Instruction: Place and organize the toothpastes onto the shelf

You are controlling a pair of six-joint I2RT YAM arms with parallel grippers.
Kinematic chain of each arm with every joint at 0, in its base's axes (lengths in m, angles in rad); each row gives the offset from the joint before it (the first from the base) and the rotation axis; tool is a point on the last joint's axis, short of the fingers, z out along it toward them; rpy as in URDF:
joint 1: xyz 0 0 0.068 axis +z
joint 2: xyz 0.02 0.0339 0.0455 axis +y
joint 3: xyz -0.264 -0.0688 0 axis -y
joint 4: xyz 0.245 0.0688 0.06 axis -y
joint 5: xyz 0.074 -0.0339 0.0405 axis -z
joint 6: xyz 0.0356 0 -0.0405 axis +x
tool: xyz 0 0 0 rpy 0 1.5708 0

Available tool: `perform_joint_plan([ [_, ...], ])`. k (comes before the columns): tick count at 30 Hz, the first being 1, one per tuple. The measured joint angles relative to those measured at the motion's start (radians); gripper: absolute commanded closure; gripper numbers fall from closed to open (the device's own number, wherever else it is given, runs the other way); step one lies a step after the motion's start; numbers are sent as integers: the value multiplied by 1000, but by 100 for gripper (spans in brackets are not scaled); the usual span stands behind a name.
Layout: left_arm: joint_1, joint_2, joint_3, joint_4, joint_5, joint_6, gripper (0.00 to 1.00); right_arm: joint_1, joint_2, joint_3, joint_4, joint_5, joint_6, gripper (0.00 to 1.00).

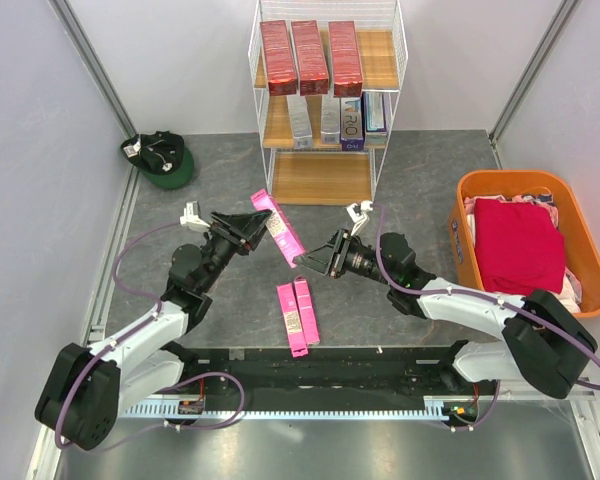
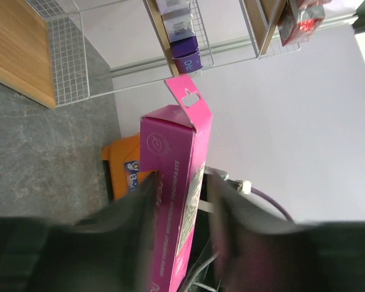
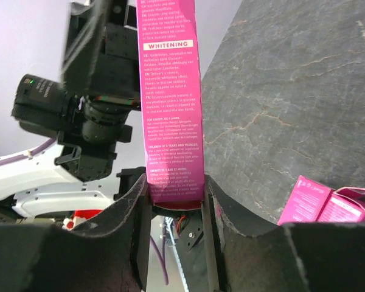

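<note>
A bright pink toothpaste box (image 1: 280,228) hangs tilted above the table between both grippers. My right gripper (image 1: 312,258) is shut on its lower end; in the right wrist view both fingers (image 3: 140,201) press the box (image 3: 167,91). My left gripper (image 1: 250,226) surrounds the upper part, and the left wrist view shows a gap between the box (image 2: 176,152) and one finger (image 2: 228,207), so it stands open. Two more pink boxes (image 1: 298,315) lie on the table. The shelf (image 1: 380,60) holds three dark red boxes (image 1: 310,55) on top and silver, blue and purple ones (image 1: 330,118) on the middle board.
An orange tub (image 1: 465,190) with red cloth stands at the right. A green cap (image 1: 162,160) lies at the back left. The shelf's bottom board (image 1: 322,178) carries nothing. Grey walls close in both sides.
</note>
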Motion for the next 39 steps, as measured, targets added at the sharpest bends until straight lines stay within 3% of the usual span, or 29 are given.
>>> perform_joint_plan([
  [2,0,-9,-2,-8,-1,-5,16,0,-2,0,-10,14,-3,78],
  [6,2,-63,9,-100,-3,28,6,0,-9,0,-46,49,-7,79],
  [19,7,-213,385,-826,-209,442,4,0,65,0,-87,145,-10,80],
  [26,7,-241,433,-970,-245,547,4,-2,219,35,-76,174,-10,81],
  [39,7,-259,433,-1032,-266,593,4,-69,457,248,19,293,14,81],
])
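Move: Ahead of the right hand, which already grips the near end of the pink box, the bottom shelf's middle lies about 36 cm out, 5 cm right and 18 cm below. The middle shelf sits at the same spot, 7 cm above the hand; two more pink boxes lie 18 cm below, 8 cm back and 3 cm left, and 6 cm back and 1 cm right. From the left hand, the held box's middle is 3 cm back and 3 cm right, the bottom shelf 30 cm ahead, 14 cm right, 22 cm below. Opening wide, the left fingers let go of the pink box and the hand backs off about 7 cm to the left, rolling some 40 degrees with its left side rising. The right hand keeps its pinch on the box's near end, sinks about 9 cm while easing forward, then sweeps forward towards the bottom shelf, about 13 cm in all, swinging some 20 degrees clockwise. ##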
